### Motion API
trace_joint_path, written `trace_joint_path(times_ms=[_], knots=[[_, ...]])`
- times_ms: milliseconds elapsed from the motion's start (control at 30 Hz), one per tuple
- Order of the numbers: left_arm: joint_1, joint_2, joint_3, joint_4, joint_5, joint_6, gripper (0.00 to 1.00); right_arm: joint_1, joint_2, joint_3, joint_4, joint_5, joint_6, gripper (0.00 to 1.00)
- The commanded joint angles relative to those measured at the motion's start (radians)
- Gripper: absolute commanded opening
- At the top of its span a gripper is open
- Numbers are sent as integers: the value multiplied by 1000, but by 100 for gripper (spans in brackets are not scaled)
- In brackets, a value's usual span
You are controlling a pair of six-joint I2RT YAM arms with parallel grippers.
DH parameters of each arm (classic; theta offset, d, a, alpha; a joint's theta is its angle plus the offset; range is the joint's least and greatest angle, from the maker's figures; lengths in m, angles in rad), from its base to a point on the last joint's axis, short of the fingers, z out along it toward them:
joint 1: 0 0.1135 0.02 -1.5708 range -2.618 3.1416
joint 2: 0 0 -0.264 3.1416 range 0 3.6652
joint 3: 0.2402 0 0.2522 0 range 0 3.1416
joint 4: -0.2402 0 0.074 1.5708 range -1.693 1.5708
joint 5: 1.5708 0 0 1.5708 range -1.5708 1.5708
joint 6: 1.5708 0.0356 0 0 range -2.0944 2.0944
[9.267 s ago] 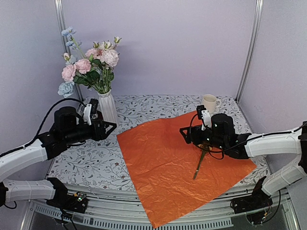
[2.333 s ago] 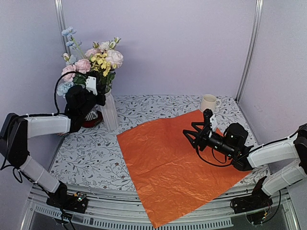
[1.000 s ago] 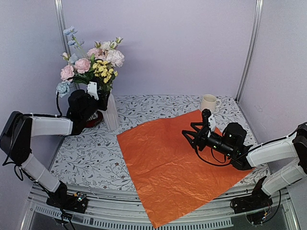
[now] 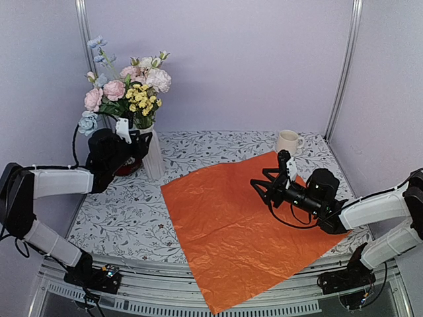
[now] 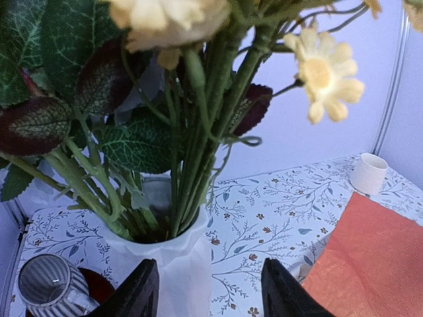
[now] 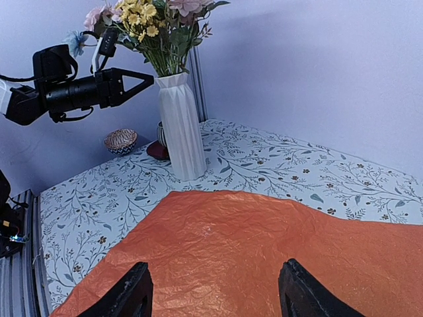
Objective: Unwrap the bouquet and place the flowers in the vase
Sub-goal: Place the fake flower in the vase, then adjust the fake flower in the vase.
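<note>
The white ribbed vase (image 4: 152,153) stands at the back left with the pink, blue and yellow flowers (image 4: 129,92) upright in it. My left gripper (image 4: 147,142) is open just short of the vase's neck. In the left wrist view the green stems (image 5: 198,132) go down into the wavy rim (image 5: 165,254), beyond my open left gripper (image 5: 210,290). The bouquet's orange paper (image 4: 244,224) lies spread flat. My right gripper (image 4: 259,187) hovers open and empty over it. The right wrist view shows the paper (image 6: 251,244) under the right gripper (image 6: 215,290).
A cream mug (image 4: 289,141) stands at the back right. A striped grey cup on a red saucer (image 5: 49,285) sits just left of the vase, and a small patterned bowl (image 6: 121,140) lies beyond it. Metal frame posts (image 4: 82,39) rise at the back corners.
My left gripper has opened, let go of the stems and drawn back slightly from the vase. The flowers stay in the vase. The right arm has risen a little and turned.
</note>
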Motion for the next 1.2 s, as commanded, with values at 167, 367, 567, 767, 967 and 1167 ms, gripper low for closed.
trace_joint_path(times_ms=[167, 367, 567, 767, 967, 1167], knots=[[-17, -111, -68, -37, 30, -47, 56, -2, 15, 27, -8, 1, -2, 68], [-77, -203, -106, -78, 51, -123, 55, -2, 14, 27, -10, 1, -4, 68], [-156, -334, -28, -237, 46, -178, 54, -2, 18, 29, -10, -2, -2, 68], [-153, -308, 269, -514, 58, -246, 22, -2, 22, 32, -14, -9, 0, 68], [-129, -204, 473, -611, 100, -237, 0, -1, 20, 33, -17, -9, 0, 69], [-80, -86, 596, -661, 119, -221, 0, -1, 19, 36, -20, -9, 0, 69]])
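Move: The left hand, half open and empty, has the flower bunch overhead: the blooms' middle is about 6 cm ahead, 3 cm left and some 17 cm up. The vase holding them stands roughly 9 cm ahead and 1 cm left, its middle about 13 cm below the hand. The striped cup is around 14 cm ahead, 17 cm left and 23 cm down. From the right hand the flowers are some 26 cm ahead, 47 cm left and 17 cm up. Back from the vase first, the left hand draws off about 8 cm, veering a little right, then climbs steeply to some 19 cm above its start, up to the height of the blooms. Its empty fingers close fully during the climb while the wrist rolls its left side down and swings slightly clockwise. Shut, it finally eases a few centimetres forward towards the blooms. ##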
